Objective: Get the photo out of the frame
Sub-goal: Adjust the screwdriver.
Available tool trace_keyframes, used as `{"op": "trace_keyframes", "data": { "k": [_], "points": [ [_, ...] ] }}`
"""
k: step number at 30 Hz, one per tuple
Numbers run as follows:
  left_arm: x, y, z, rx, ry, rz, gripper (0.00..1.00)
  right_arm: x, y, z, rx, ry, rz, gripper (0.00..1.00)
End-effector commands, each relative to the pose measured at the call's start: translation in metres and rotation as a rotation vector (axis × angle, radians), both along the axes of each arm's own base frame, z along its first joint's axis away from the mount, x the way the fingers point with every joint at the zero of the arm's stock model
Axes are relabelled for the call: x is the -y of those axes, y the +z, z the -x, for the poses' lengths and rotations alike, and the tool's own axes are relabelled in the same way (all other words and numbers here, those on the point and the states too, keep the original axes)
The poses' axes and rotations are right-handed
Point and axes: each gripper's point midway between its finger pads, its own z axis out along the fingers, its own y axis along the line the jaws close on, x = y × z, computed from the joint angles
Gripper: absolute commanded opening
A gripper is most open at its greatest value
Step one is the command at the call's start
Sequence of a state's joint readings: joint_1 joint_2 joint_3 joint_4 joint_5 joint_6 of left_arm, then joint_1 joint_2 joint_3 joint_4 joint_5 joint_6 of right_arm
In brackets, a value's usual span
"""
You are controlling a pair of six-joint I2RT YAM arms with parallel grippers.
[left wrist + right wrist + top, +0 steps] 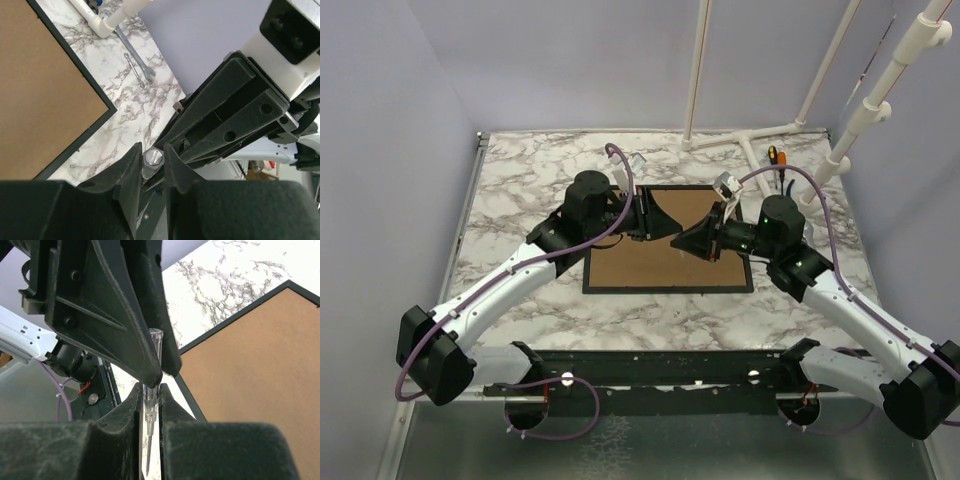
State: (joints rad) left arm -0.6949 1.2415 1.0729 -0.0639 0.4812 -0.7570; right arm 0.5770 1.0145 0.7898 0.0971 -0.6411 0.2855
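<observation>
The frame (650,265) lies face down on the marble table, its brown back up inside the thin black border; it also shows in the left wrist view (40,85) and the right wrist view (260,365). The photo is hidden beneath the brown back. Both grippers meet above the frame's middle. My right gripper (149,392) is shut on a small clear-handled screwdriver (150,410), whose tip points down. My left gripper (153,155) is closing on the screwdriver's capped end (153,158), with a finger on each side.
A white pipe stand (750,140) rises at the back right of the table, with a small orange object (772,154) beside it. A metal wrench (136,65) lies on the marble past the frame's corner. A black rail (650,365) runs along the near edge.
</observation>
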Motion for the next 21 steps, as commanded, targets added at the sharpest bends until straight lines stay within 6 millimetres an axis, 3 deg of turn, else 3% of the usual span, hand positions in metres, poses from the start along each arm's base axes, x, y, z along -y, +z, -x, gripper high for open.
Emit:
{"op": "trace_keyframes", "data": {
  "k": [1, 3, 11, 15, 21],
  "points": [
    [0.003, -0.006, 0.004, -0.004, -0.054, -0.018, 0.14, -0.005, 0.020, 0.000, 0.049, 0.033, -0.022, 0.08],
    [0.002, -0.009, 0.002, 0.004, -0.045, -0.026, 0.00, -0.005, 0.016, -0.003, 0.041, 0.018, -0.010, 0.16],
    [-0.024, -0.027, -0.029, 0.023, 0.130, -0.074, 0.00, 0.008, 0.001, -0.013, 0.014, -0.091, 0.034, 0.60],
    [-0.038, -0.025, -0.042, 0.034, 0.194, -0.040, 0.00, 0.021, -0.002, -0.016, 0.001, -0.181, 0.043, 0.66],
    [-0.056, 0.002, -0.053, 0.020, 0.234, 0.184, 0.00, 0.040, -0.012, -0.020, -0.149, -0.367, -0.060, 0.69]
  ]
}}
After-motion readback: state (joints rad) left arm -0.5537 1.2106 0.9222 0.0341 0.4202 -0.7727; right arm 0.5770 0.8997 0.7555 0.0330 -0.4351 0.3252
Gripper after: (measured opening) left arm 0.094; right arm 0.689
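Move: The upright screwdriver, handle up, is still in the right fingers, its middle about 3 cm below that hand. The left hand is around the handle's top, the screwdriver's middle roughly 6 cm beneath it. The frame's middle lies about 17 cm ahead of both hands, 2 cm left, and some 25 cm below; the large wrench is about 18 cm ahead and 33 cm right of the left hand, 26 cm down. Left fingers close on the handle's top, right fingers let go; left carries it forward-left and down, about 7 cm. ##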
